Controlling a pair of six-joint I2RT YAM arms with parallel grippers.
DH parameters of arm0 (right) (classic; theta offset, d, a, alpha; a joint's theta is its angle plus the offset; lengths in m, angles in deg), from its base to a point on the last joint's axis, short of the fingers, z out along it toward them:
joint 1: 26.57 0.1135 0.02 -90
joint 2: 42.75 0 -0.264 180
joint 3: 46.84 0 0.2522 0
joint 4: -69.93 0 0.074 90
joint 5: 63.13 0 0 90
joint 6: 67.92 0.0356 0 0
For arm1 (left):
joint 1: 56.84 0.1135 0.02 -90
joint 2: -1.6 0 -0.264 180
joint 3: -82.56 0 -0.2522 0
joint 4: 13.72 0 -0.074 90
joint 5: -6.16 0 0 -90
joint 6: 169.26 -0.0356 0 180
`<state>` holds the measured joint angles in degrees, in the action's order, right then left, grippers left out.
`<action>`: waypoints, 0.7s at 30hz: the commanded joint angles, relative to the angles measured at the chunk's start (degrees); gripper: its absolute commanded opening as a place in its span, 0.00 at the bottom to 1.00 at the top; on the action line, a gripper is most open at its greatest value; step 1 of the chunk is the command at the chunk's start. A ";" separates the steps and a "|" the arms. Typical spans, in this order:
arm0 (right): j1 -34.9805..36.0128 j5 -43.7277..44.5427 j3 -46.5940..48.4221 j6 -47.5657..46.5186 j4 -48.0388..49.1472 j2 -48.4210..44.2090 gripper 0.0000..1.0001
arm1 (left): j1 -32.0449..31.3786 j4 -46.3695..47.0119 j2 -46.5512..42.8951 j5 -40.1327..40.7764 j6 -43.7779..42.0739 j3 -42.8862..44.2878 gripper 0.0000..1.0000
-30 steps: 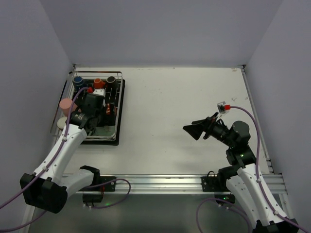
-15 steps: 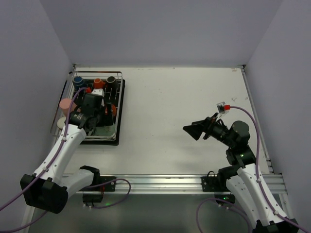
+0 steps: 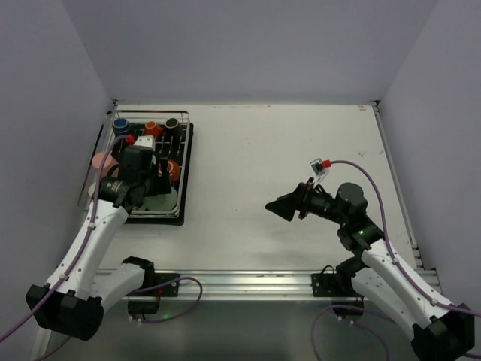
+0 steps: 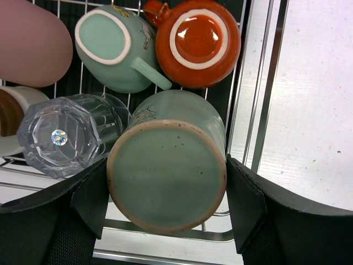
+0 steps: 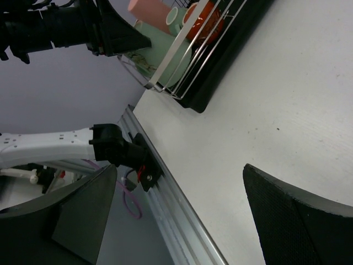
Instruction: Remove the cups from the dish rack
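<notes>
The dish rack (image 3: 181,204), silver wire on a black tray, stands at the table's far left. My left gripper (image 4: 166,194) is shut on an upturned teal mug (image 4: 168,182) at the rack's near right corner, a black pad pressed on each side. Around it stand a second teal mug (image 4: 110,49), an orange-red cup (image 4: 198,41), a salmon tumbler (image 4: 30,41), a clear glass (image 4: 63,135) and a brown and white cup (image 4: 10,118). Blue (image 3: 120,125), orange (image 3: 152,128) and black (image 3: 172,124) cups line the rack's far end. My right gripper (image 3: 279,207) hangs open over the table, holding nothing.
White table (image 3: 285,150) stretches right of the rack, walled at the back and on both sides. An aluminium rail (image 3: 248,282) with the arm bases runs along the near edge. The right wrist view looks across the table at the rack's wire rim (image 5: 182,55).
My left jaws have closed from wide open onto the teal mug, and that wrist has shifted slightly. The right arm has swung left, toward the rack, still open.
</notes>
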<state>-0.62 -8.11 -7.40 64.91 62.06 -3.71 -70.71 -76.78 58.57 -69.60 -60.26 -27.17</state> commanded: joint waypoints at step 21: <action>17.11 0.97 10.19 13.41 40.41 29.06 0.97 | 0.60 -1.77 -5.38 6.33 -1.34 17.22 0.00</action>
<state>15.32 -5.03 0.57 74.74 90.06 22.22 -70.71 -82.07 54.88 -64.36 -60.39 -16.00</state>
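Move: The left hand already holds the big green cup, bottom up, at its fingers. The orange mug is about 10 cm ahead of it and 3 cm to the right, the small green mug 10 ahead and 5 left, and the glass level with it and 8 left, all some 6 cm lower. From the open right hand, the held green cup lies roughly 33 cm left, 6 ahead and 4 below, with the orange mug about 10 cm beyond that cup. Keeping its grip on the sides of the big green cup, the left hand lifts it nearly straight up, about 8 cm, drifting slightly left while the fingers tip up some 10 degrees. The right hand, fingers open and empty, swings about 10 cm left towards the held cup, level at first and then rising around 4 cm, turning counter-clockwise. ##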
